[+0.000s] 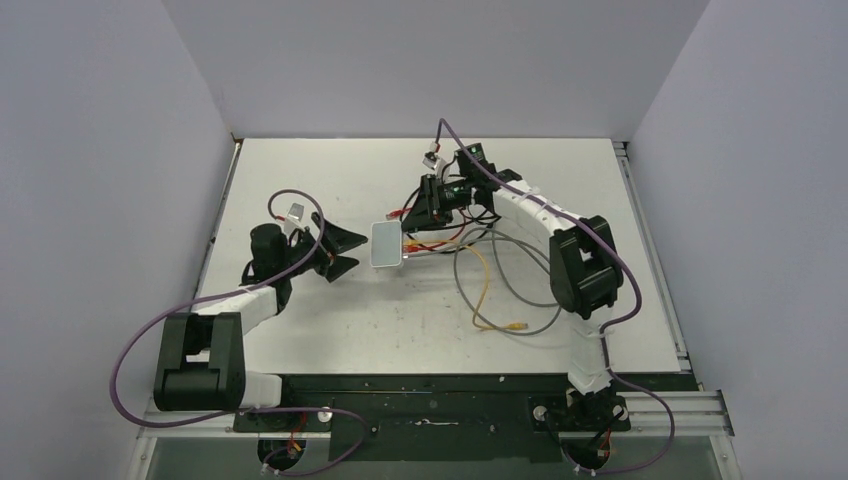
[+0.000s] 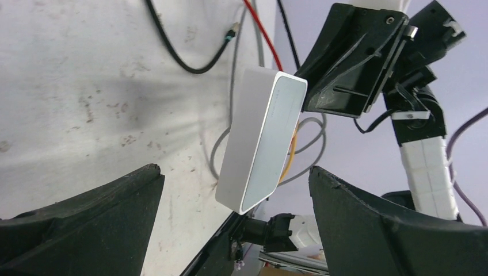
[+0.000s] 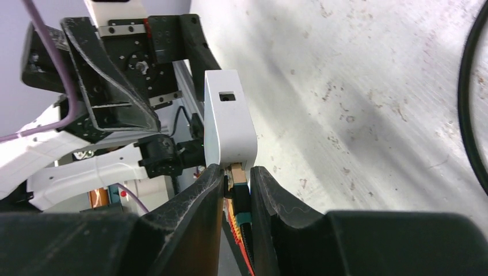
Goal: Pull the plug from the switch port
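Note:
The small pale grey-white switch box [image 1: 385, 245] sits at table centre between both arms. My right gripper [image 1: 410, 228] is shut on a plug [image 3: 237, 183], a tan-tipped connector with a black and teal boot. The plug's tip meets the box's narrow near edge [image 3: 233, 158], where the switch port is hidden behind it. Red and yellow cables run beside the plug between the fingers [image 3: 201, 201]. My left gripper [image 1: 345, 252] stands wide open just left of the box [image 2: 262, 144], not touching it. The box looks tilted and raised off the table.
Loose grey and yellow cables [image 1: 495, 290] loop on the table right of the box, one ending in a yellow plug [image 1: 515, 325]. A black cable [image 2: 184, 57] lies farther back. A square empty socket [image 3: 228, 96] shows on the box's side.

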### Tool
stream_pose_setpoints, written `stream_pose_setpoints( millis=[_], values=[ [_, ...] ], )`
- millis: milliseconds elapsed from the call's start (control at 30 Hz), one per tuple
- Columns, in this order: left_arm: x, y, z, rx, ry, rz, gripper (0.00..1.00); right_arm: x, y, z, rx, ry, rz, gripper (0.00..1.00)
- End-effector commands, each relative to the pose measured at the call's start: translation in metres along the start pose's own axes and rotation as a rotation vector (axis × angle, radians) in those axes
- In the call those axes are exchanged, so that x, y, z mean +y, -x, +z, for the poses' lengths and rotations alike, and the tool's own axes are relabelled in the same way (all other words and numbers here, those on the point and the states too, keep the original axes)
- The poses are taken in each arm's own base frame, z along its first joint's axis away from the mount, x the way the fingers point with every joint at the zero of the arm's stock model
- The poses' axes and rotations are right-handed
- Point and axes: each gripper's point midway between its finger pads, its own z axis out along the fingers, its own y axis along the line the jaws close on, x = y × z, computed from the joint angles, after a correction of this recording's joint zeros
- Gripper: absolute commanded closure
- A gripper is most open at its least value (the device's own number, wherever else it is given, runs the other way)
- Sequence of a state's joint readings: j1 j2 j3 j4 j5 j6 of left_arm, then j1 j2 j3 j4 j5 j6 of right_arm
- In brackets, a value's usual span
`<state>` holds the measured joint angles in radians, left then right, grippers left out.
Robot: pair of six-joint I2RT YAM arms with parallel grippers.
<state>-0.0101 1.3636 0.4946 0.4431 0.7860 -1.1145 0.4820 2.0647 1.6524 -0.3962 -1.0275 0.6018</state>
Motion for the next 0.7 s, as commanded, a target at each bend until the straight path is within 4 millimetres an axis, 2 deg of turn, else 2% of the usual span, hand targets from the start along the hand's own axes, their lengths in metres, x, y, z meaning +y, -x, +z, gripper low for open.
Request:
stream_pose_setpoints(
  millis=[0, 100, 333, 467, 667],
  values=[
    [-0.044, 0.008, -0.002, 0.012, -0.190, 0.095, 0.03, 0.075, 0.027, -0.031, -0.085, 0.128, -0.109, 0.89],
    [-0.057, 0.001, 0.003, 0.047, -0.243, 0.106, 0.03, 0.082, 0.028, -0.035, -0.089, 0.146, -0.110, 0.89],
    [-0.088, -0.016, 0.022, 0.145, -0.321, 0.140, 0.11, 0.090, 0.028, -0.037, -0.091, 0.161, -0.117, 0.88],
    [-0.101, -0.019, 0.028, 0.178, -0.370, 0.141, 0.25, 0.093, 0.027, -0.038, -0.089, 0.171, -0.118, 0.88],
    [-0.105, -0.020, 0.028, 0.199, -0.389, 0.133, 0.43, 0.089, 0.026, -0.037, -0.086, 0.168, -0.120, 0.87]
  ],
)
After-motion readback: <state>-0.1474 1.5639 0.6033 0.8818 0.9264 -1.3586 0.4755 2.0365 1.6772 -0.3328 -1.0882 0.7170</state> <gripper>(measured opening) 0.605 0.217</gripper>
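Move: The switch hangs in the air with its middle about 6 cm right of the open left hand, 1 cm ahead and 2 cm higher. On its right side sit the red and yellow plugs, about 11 cm right of the left hand, 1 cm ahead and 2 cm higher. The black plug is already in the right fingers, 4 cm ahead and 11 cm right of the left hand and 3 cm above it. From the right hand, the switch's middle is about 5 cm left, 3 cm back and 2 cm lower. Bring the left gripper up and then across to the right, about 6 cm each way, so its open fingers go around the switch's free left end. Turn it some 15 degrees clockwise, let its left side dip, and start closing the fingers, to about two thirds open. Keep the right fingers pinched on the black plug and raise them about 4 cm. ##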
